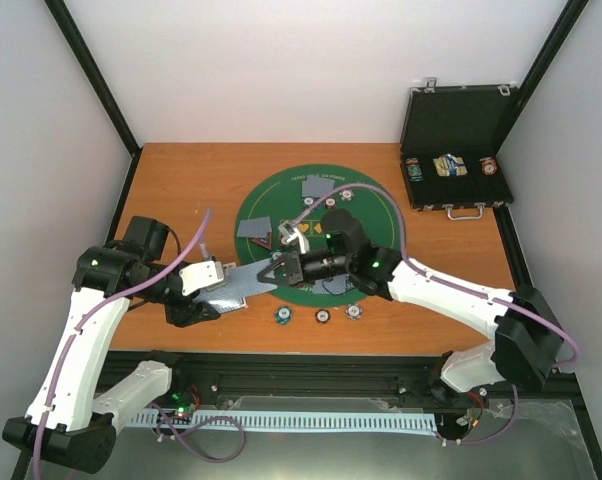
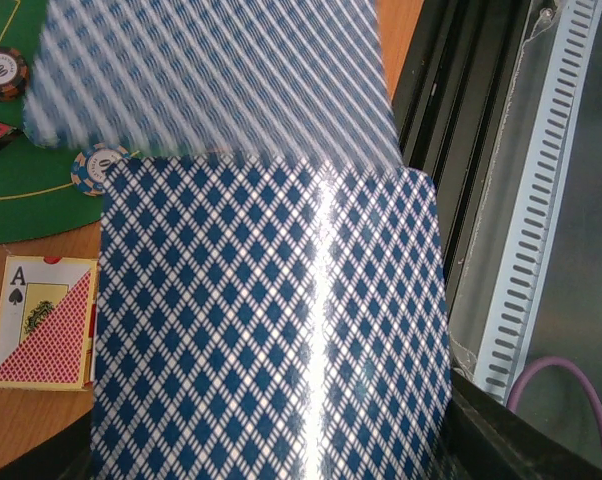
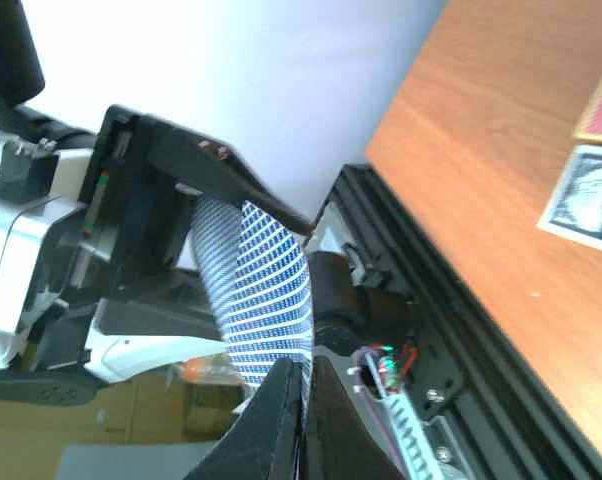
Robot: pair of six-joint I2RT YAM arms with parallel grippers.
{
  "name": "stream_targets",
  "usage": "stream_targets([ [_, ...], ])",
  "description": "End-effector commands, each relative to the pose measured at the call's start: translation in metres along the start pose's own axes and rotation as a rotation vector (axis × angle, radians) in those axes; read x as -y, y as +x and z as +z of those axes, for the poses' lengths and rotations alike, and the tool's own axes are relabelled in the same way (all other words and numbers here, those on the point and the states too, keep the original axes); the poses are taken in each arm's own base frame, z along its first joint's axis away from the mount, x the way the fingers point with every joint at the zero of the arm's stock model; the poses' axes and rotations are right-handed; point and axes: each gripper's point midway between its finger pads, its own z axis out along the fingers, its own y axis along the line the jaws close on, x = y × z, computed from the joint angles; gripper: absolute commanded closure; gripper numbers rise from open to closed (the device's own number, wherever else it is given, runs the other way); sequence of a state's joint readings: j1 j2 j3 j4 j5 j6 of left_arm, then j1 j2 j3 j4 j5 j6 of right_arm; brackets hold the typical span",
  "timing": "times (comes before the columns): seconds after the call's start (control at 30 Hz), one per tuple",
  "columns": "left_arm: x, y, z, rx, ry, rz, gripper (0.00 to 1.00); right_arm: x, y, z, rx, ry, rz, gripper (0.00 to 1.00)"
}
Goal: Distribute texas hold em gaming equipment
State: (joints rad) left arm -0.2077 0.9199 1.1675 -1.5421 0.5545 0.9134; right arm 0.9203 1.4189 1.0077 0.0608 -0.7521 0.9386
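My left gripper (image 1: 221, 283) is shut on a deck of blue-checked playing cards (image 2: 271, 330), which hides its fingers in the left wrist view. My right gripper (image 1: 271, 272) is shut on the end of the top card (image 3: 266, 290), and its black fingertips (image 3: 281, 400) pinch the card's edge. That card (image 2: 211, 70) lies blurred over the deck, partly slid off toward the green round mat (image 1: 371, 215). Face-down cards (image 1: 253, 228) and a black-and-red triangle marker (image 1: 264, 241) lie on the mat. Three striped chips (image 1: 323, 316) sit along its near edge.
An open black case (image 1: 453, 150) with chips and cards inside stands at the back right. A red card box (image 2: 41, 320) showing an ace lies on the wooden table (image 1: 181, 180) beside the deck. Black frame rails (image 1: 311, 375) run along the near edge.
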Motion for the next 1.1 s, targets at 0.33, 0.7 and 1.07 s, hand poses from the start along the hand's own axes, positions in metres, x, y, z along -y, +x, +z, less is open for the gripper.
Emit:
stream_targets([
  [0.33,0.003,-0.01,-0.007,0.045,-0.006,0.035,0.89,0.132,-0.006,-0.126,0.163,0.324,0.161,0.97],
  [0.7,0.004,-0.012,-0.009,0.047,-0.003,0.033,0.88,0.22,0.005,-0.132,0.139,0.438,0.298,0.97],
  [1.07,0.005,-0.011,-0.01,0.047,-0.003,0.037,0.89,0.26,0.017,-0.138,0.102,0.591,0.353,0.9],
])
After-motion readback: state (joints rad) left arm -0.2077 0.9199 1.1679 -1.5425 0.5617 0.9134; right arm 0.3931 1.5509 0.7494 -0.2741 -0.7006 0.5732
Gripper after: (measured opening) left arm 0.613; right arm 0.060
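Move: The first card already dealt at the mat's near edge, where the pinched card is bound, lies about 11 cm ahead of the right hand, 14 cm to its right and 24 cm below. The middle loose chip stack sits some 5 cm ahead and 12 cm right; the right-hand stack is about 6 cm ahead and 19 cm right. The deck is roughly 8 cm left, 4 cm back and 5 cm lower. From the left hand, that first card is some 15 cm ahead, 25 cm right and 21 cm below. The card, already pinched and just about clear of the deck, is carried by the right hand rightward and about 10 cm forward, then mostly straight down to the first card, some 20 cm lower in all. The wrist tips the fingers downward by roughly 30 degrees and swings clockwise; the fingers stay nearly shut. The left hand holds the deck still. ##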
